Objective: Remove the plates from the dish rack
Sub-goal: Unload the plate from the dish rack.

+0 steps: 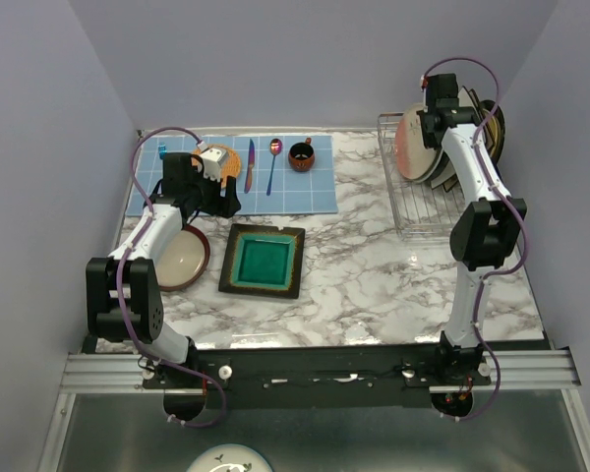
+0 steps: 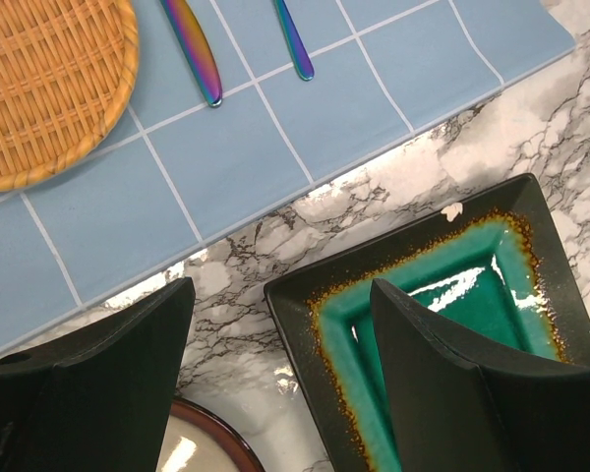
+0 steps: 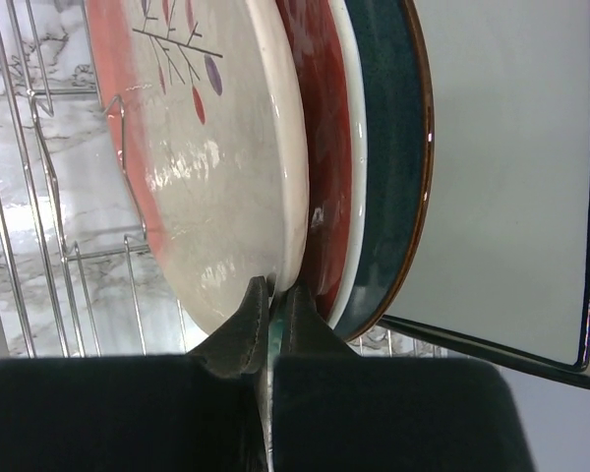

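The dish rack stands at the back right with several plates upright in it. In the right wrist view the front one is a cream and pink flowered plate. Behind it stand a red plate, a dark teal plate and a pale square plate. My right gripper is shut on the flowered plate's rim. A square teal plate and a red-rimmed cream plate lie flat on the table. My left gripper hangs open above the gap between them, holding nothing.
A blue tiled placemat at the back left carries an orange woven mat, a knife, a spoon and a small dark-red cup. Purple walls close in the sides and back. Rack wires run left of the flowered plate.
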### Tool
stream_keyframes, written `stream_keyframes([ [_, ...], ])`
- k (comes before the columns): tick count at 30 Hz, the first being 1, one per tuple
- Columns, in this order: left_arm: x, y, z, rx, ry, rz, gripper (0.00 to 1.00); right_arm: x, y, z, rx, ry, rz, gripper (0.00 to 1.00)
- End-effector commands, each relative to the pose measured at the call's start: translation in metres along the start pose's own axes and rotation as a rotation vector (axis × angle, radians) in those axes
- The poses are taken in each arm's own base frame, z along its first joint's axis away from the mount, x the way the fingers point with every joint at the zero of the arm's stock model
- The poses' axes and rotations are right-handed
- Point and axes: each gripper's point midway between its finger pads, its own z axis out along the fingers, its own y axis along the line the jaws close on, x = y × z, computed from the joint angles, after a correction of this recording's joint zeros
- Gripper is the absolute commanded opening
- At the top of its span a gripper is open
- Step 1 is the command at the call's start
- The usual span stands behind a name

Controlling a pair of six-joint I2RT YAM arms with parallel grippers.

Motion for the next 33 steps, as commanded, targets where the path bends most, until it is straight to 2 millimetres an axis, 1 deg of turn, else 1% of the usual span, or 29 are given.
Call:
stream_keyframes([
  [1, -0.012, -0.004, -0.001, 0.022, -0.020, 0.000, 0.81, -0.010, 0.014, -0.013, -0.109, -0.047, -0.031, 0.01],
  [3, -0.014, -0.004, -0.001, 0.022, -0.023, -0.004, 0.81, -0.018, 0.011, -0.024, -0.123, -0.066, -0.024, 0.01],
  [5, -0.015, -0.004, -0.001, 0.020, -0.025, -0.005, 0.81, -0.031, 0.005, -0.039, -0.119, -0.106, -0.014, 0.01],
  [7, -0.015, -0.003, -0.001, 0.019, -0.024, -0.008, 0.81, -0.036, 0.001, -0.048, -0.118, -0.120, -0.009, 0.01],
  [8, -0.015, -0.003, 0.000, 0.017, -0.022, -0.010, 0.81, -0.042, -0.003, -0.056, -0.116, -0.141, -0.006, 0.00],
  [12, -0.015, -0.004, 0.001, 0.023, -0.024, -0.017, 0.81, -0.050, -0.010, -0.075, -0.117, -0.172, 0.003, 0.01],
  [18, -0.014, -0.003, 0.003, 0.026, -0.018, -0.026, 0.81, -0.061, -0.021, -0.097, -0.098, -0.223, 0.009, 0.01],
  [20, -0.015, -0.004, 0.003, 0.029, -0.019, -0.029, 0.81, -0.064, -0.024, -0.101, -0.092, -0.236, 0.005, 0.01],
  [22, -0.015, -0.004, 0.003, 0.029, -0.017, -0.029, 0.81, -0.064, -0.022, -0.101, -0.097, -0.231, 0.005, 0.01],
  [25, -0.017, -0.004, 0.003, 0.031, -0.022, -0.030, 0.81, -0.057, -0.015, -0.092, -0.107, -0.213, -0.014, 0.01],
  [26, -0.017, -0.004, 0.003, 0.033, -0.022, -0.032, 0.81, -0.048, -0.009, -0.082, -0.110, -0.185, -0.027, 0.01],
  [27, -0.017, -0.004, 0.003, 0.032, -0.020, -0.032, 0.81, -0.046, -0.008, -0.077, -0.106, -0.184, -0.031, 0.01],
  [30, -0.018, -0.004, 0.003, 0.031, -0.023, -0.031, 0.81, -0.033, 0.000, -0.056, -0.103, -0.147, -0.051, 0.01],
  [33, -0.016, -0.004, 0.003, 0.029, -0.020, -0.029, 0.81, -0.024, 0.005, -0.040, -0.095, -0.123, -0.069, 0.01],
])
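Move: The pink-and-cream plate is already pinched by its rim in the right gripper. It stands in the dish rack, its middle about 6 cm ahead, 4 cm left and 7 cm below. To the right of its middle stand the red plate by about 2 cm, the teal plate by about 5 cm and the white square plate by some 9 cm, the last about 1 cm farther out. For the left gripper the pink-and-cream plate is some 17 cm ahead and 35 cm right, about level. Keep the right gripper shut on the rim of the pink-and-cream plate and draw it upward about 5 cm, first easing some 1 cm left, away from the red plate, then coming back towards the robot by 1 to 2 cm as it climbs. Tip the fingers up barely 5 degrees, and let the hand sink by about 1 cm at the very end. ##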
